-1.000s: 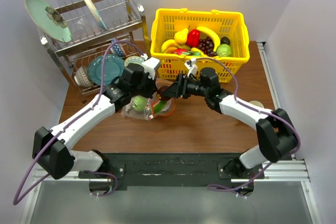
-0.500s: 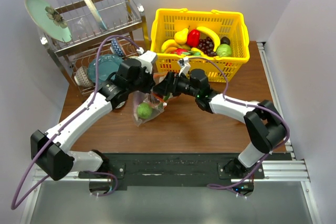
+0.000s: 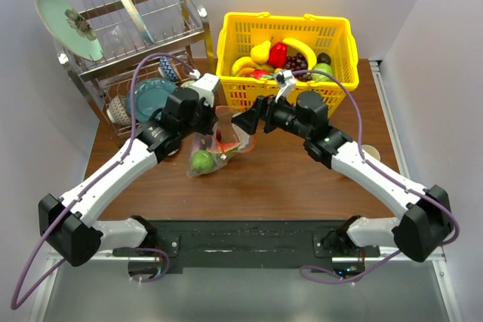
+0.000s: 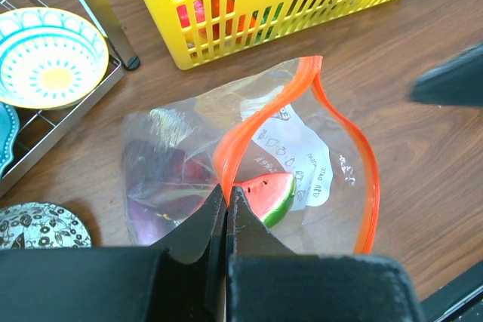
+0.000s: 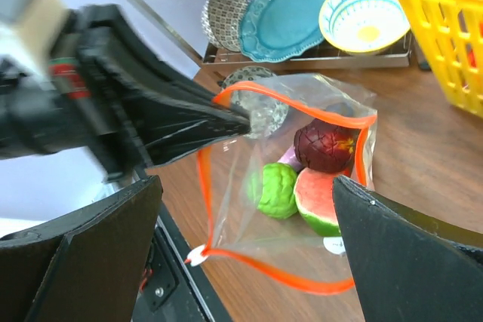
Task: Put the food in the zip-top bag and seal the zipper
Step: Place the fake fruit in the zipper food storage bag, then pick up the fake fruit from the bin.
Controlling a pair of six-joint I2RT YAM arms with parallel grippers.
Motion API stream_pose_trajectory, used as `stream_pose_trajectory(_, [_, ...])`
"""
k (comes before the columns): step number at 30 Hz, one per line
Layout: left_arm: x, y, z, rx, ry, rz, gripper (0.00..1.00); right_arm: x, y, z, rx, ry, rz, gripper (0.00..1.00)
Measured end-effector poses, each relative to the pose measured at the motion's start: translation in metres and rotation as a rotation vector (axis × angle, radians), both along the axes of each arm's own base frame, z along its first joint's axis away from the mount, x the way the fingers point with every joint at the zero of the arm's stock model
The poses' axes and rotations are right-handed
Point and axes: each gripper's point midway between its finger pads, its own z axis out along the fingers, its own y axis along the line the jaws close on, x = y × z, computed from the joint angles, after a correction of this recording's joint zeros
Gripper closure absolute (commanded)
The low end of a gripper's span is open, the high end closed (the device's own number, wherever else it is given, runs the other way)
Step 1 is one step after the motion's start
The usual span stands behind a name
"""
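Note:
The zip-top bag (image 3: 212,145) is held up by its mouth, which gapes wide. My left gripper (image 4: 225,191) is shut on the red-orange zipper (image 4: 337,116) at one side. Food lies inside: a round green piece (image 5: 275,190), a watermelon slice (image 5: 318,201), a dark red piece (image 5: 324,147) and a purple eggplant (image 4: 160,203). My right gripper (image 5: 245,183) stands wide open just in front of the mouth, nothing between its fingers, and apart from the zipper (image 5: 202,175). In the top view the right gripper (image 3: 250,121) is right of the left gripper (image 3: 214,121).
A yellow lattice basket (image 3: 336,90) with more plastic fruit stands at the back right, close behind both grippers. A metal dish rack (image 3: 134,50) with plates and bowls fills the back left. A patterned bowl (image 4: 48,56) lies on its lower shelf.
My right gripper has opened wide and risen, staying near the bag. The left gripper has kept its hold and lifted the bag mouth, so the bag now hangs.

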Motion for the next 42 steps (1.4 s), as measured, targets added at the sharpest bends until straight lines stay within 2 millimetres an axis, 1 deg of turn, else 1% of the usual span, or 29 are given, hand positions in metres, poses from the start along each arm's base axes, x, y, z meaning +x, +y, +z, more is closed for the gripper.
stream_pose_trajectory(2, [0.000,0.001,-0.001,-0.001,-0.004,0.002,1.00,-0.003,-0.005,0.009,-0.014,-0.008,-0.008,0.01])
stream_pose_trajectory(4, [0.000,0.000,-0.003,-0.003,-0.007,0.002,1.00,-0.001,-0.009,0.013,-0.035,-0.006,-0.027,0.01])
stream_pose_trajectory(7, [0.001,0.000,-0.005,-0.005,-0.010,0.002,1.00,0.006,-0.022,0.013,-0.111,0.008,-0.088,0.01])
stream_pose_trajectory(8, [0.001,0.000,-0.006,-0.006,-0.012,0.001,1.00,0.010,-0.028,0.015,-0.141,0.002,-0.114,0.01])
stream_pose_trajectory(9, [0.001,0.000,-0.007,-0.007,-0.014,0.001,1.00,0.015,-0.035,0.020,-0.172,-0.009,-0.150,0.01])
stream_pose_trajectory(12, [-0.001,0.001,-0.011,-0.009,-0.019,-0.003,1.00,0.030,-0.054,0.042,-0.252,-0.056,-0.243,0.01])
stream_pose_trajectory(14, [-0.004,0.001,-0.014,-0.015,-0.022,-0.009,1.00,0.042,-0.069,0.066,-0.299,-0.090,-0.299,0.01])
stream_pose_trajectory(16, [-0.005,0.000,-0.015,-0.021,-0.026,-0.014,1.00,0.054,-0.082,0.086,-0.317,-0.117,-0.347,0.01])
stream_pose_trajectory(18, [-0.006,0.001,-0.018,-0.019,-0.024,-0.019,1.00,0.068,-0.101,0.100,-0.329,-0.130,-0.400,0.01])
stream_pose_trajectory(21, [-0.006,0.001,-0.022,-0.010,-0.023,-0.027,1.00,0.086,-0.129,0.105,-0.363,-0.117,-0.473,0.01])
stream_pose_trajectory(24, [-0.006,0.000,-0.024,-0.011,-0.027,-0.031,1.00,0.106,-0.147,0.101,-0.401,-0.084,-0.527,0.01])
stream_pose_trajectory(28, [-0.007,0.000,-0.027,-0.011,-0.030,-0.036,1.00,0.144,-0.164,0.088,-0.443,-0.022,-0.574,0.01])
stream_pose_trajectory(31, [-0.006,-0.001,-0.027,-0.011,-0.034,-0.038,1.00,0.173,-0.172,0.068,-0.475,0.050,-0.582,0.01])
stream_pose_trajectory(33, [-0.006,-0.001,-0.027,-0.012,-0.036,-0.038,1.00,0.196,-0.176,0.049,-0.500,0.103,-0.587,0.01])
stream_pose_trajectory(34, [-0.006,-0.001,-0.027,-0.012,-0.037,-0.037,1.00,0.204,-0.177,0.040,-0.510,0.123,-0.587,0.01])
stream_pose_trajectory(36, [-0.006,-0.001,-0.027,-0.012,-0.037,-0.037,1.00,0.217,-0.179,0.011,-0.545,0.193,-0.574,0.01])
stream_pose_trajectory(38, [-0.006,-0.001,-0.026,-0.012,-0.037,-0.037,1.00,0.225,-0.179,-0.024,-0.580,0.273,-0.551,0.01])
stream_pose_trajectory(41, [-0.006,-0.001,-0.026,-0.012,-0.037,-0.037,1.00,0.223,-0.173,-0.065,-0.614,0.375,-0.503,0.01])
stream_pose_trajectory(42, [-0.006,-0.001,-0.026,-0.012,-0.037,-0.037,1.00,0.223,-0.171,-0.075,-0.621,0.400,-0.490,0.02])
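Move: The right hand, open and empty just outside the bag mouth, heads for a dark round fruit near the basket's front wall, roughly 27 cm ahead, 16 cm to its right and 15 cm lower. The dragon fruit lies about 5 cm beyond that fruit and 6 cm to its left; the grapes lie 6 cm beyond and 5 cm to its right. From the left hand, already pinching the bag's rim, the dark fruit is some 27 cm ahead, 22 cm right and 10 cm lower. Open right hand arcs up, 23 cm forward, 17 right, then down towards dark fruit; left eases bag lower. ##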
